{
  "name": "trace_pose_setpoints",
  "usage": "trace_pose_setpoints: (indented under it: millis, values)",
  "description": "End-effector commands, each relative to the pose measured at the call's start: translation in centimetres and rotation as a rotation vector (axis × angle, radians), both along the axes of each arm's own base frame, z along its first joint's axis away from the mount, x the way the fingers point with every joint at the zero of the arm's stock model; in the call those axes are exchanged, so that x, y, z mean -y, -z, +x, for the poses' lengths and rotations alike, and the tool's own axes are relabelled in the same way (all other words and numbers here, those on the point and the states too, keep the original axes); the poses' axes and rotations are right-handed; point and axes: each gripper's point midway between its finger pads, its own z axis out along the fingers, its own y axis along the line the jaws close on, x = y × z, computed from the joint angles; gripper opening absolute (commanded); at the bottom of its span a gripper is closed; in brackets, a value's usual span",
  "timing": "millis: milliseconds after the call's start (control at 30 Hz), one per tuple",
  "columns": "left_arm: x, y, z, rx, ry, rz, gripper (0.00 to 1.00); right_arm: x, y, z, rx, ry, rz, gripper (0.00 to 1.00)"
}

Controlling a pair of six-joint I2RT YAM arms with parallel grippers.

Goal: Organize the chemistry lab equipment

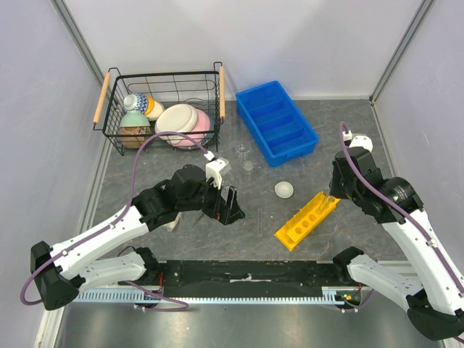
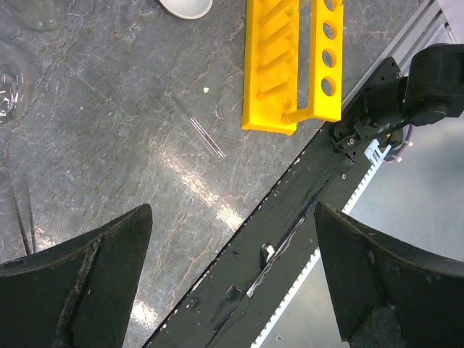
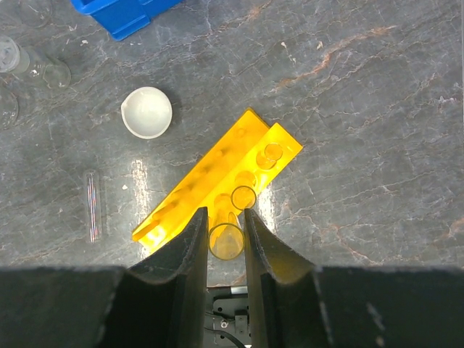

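Note:
The yellow rack (image 1: 308,220) lies at an angle on the table, right of centre. My right gripper (image 3: 226,230) hangs over the rack, shut on an upright clear glass tube (image 3: 226,242) seen end-on. A second tube (image 3: 243,197) stands in a rack hole just beyond it. A white domed dish (image 1: 284,190) sits left of the rack. My left gripper (image 1: 230,206) is open near the table's middle with nothing between its fingers (image 2: 87,283). A thin glass tube (image 2: 196,130) lies flat between that gripper and the rack (image 2: 293,65). Small clear vessels (image 1: 245,156) stand further back.
A blue divided bin (image 1: 275,122) stands at the back, right of centre. A black wire basket (image 1: 112,134) with pastel bowls and cups is at the back left. The black base rail (image 1: 246,274) runs along the near edge. Grey walls close both sides.

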Motion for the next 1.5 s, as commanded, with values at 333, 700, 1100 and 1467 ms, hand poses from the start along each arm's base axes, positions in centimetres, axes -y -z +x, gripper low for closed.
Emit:
trace_pose_setpoints:
  millis: [333, 700, 1100, 1467]
  values:
    - [0.5, -0.8, 0.0, 0.022, 0.019, -0.03, 0.99, 0.0, 2.7, 0.7, -0.032, 0.004, -0.047, 0.17]
    - [0.5, -0.4, -0.1, 0.013, 0.021, -0.024, 0.99, 0.2, 4.5, 0.5, -0.059, 0.012, -0.066, 0.17]
    - [0.4, -0.6, -0.2, 0.015, 0.021, -0.03, 0.99, 0.2, 5.1, 0.5, -0.065, 0.02, -0.067, 0.17]
    - [0.3, -0.9, -0.2, 0.023, 0.019, -0.036, 0.99, 0.3, 5.3, 0.6, -0.054, 0.046, -0.059, 0.19]
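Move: The right hand, pinching an upright test tube near its mouth, is almost directly over the yellow rack's third hole from the far end, which lies about 1 cm ahead and 17 cm below. A tube stands in the second hole, roughly 2 cm farther out and 3 cm right of the third. From this hand the white dish is some 9 cm ahead and 11 cm left, and a loose tube about 18 cm left, level. From the left hand the third hole is about 5 cm ahead and 28 cm right. The right hand sinks almost straight down by about 5 cm, bringing the lower end of the upright tube to the yellow rack's third hole, beside the tube already standing there, while the wrist tips some 5 degrees further down and the fingers keep their pinch on the tube. The descent slows and ends, and the hand then stays at that height with the tube now touching the rack, easing forward by no more than half a centimetre and not letting go. ##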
